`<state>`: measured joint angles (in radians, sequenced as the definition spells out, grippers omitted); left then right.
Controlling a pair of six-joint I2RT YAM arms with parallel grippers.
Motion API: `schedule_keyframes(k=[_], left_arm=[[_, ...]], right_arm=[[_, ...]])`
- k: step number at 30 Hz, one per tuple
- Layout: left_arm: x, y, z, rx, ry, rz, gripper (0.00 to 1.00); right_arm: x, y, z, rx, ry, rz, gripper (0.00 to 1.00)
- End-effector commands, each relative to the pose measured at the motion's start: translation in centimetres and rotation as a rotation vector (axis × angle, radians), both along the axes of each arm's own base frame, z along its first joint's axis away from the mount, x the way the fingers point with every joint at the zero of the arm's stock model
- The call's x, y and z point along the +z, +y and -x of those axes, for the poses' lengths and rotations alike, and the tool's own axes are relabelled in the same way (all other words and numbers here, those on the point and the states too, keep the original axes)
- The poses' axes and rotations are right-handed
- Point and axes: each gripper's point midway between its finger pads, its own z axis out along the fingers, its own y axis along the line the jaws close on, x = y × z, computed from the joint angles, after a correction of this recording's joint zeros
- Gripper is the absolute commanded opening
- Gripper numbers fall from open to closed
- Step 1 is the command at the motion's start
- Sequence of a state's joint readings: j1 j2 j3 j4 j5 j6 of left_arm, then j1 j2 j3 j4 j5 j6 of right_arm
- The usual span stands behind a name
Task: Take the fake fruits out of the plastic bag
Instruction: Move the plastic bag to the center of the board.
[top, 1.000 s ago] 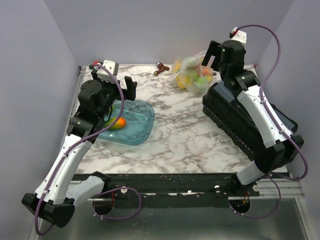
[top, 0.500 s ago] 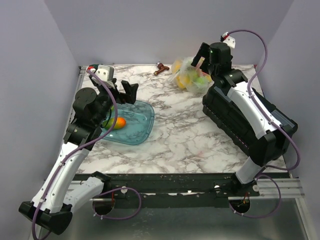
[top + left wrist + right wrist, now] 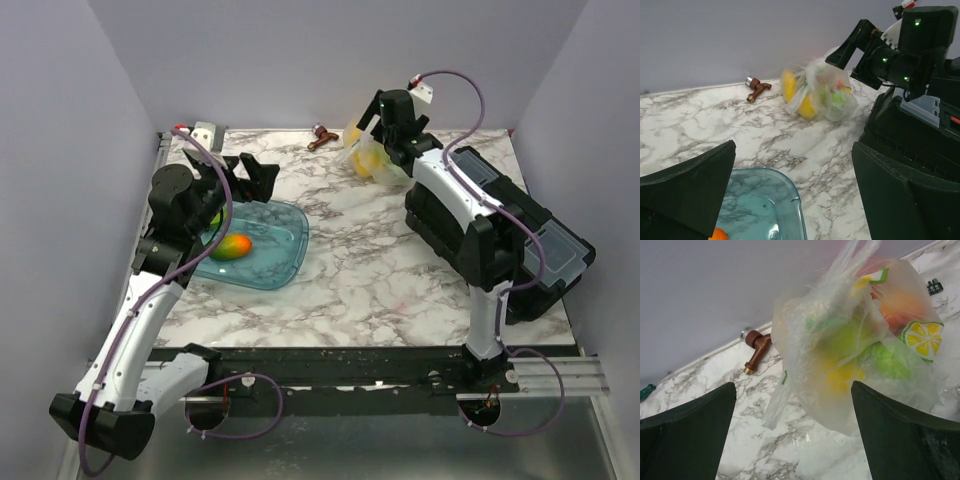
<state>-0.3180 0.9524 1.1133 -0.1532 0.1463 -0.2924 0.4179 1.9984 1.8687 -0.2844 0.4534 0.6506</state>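
Note:
The plastic bag [image 3: 378, 160] lies crumpled at the back of the marble table, with fake fruits inside: a yellow one [image 3: 844, 376], a green one [image 3: 886, 362] and an orange-red one [image 3: 896, 305]. My right gripper [image 3: 375, 128] hovers open just above and in front of the bag [image 3: 840, 335], holding nothing. A teal tray [image 3: 285, 250] at the left holds an orange-and-green fruit [image 3: 231, 246]. My left gripper [image 3: 247, 175] is open and empty above the tray's far edge [image 3: 790, 200], facing the bag [image 3: 820, 92].
A brown tap-shaped piece [image 3: 320, 135] lies by the back wall, left of the bag. A large black case [image 3: 500, 230] fills the right side of the table, under my right arm. Walls close in on three sides.
My right arm has swung left and forward, bringing its open gripper over the bag. My left gripper has only turned slightly in place. The bag has not moved.

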Motion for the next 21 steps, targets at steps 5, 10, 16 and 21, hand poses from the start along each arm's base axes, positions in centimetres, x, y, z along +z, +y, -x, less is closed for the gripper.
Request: schedule_keyframes(k=[5,10,16,21], left_arm=[[-0.4,-1.8,-1.2,-0.165,0.092,0.127,0.99],[-1.1,-2.1,-1.9,-0.191,0.128,0.146,0.99],[-1.5,-2.3,-2.2,-0.200,0.142,0.143,0.99],[-1.5,-2.4,-2.1,-0.204,0.141,0.137,0.99]], right_arm=[[-2.1,0.2,-4.7,-0.093,-0.054,0.068,0.97],[-4.0,-0.5,-5.6,-0.126,-0.043,0.121,0.91],[-6.0,0.5,-5.8,-0.072,-0.023,0.125,0.70],[-7.2,0.9,-5.4,-0.030,0.005,0.131,0.58]])
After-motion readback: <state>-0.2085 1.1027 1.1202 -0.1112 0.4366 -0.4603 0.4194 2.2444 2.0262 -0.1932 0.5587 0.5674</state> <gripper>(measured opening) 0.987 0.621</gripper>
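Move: From the right hand, the plastic bag's middle lies roughly 8 cm ahead, 3 cm to the right and 16 cm below. The brown faucet lies some 13 cm ahead and 13 cm left, about 18 cm down. The black case's middle is about 18 cm back and 27 cm right, at a similar depth. From the left hand, the bag is around 33 cm ahead, 28 cm right and 30 cm lower. Down and forward in nearly equal parts, the right hand travels about 7 cm towards the top of the plastic bag, then slows and almost stops while its wide-open fingers close by about a third; contact can't be made out. The left hand, empty and open, sinks some 3 cm, edging forward and right as it tips down and turns clockwise about 10 degrees each. ##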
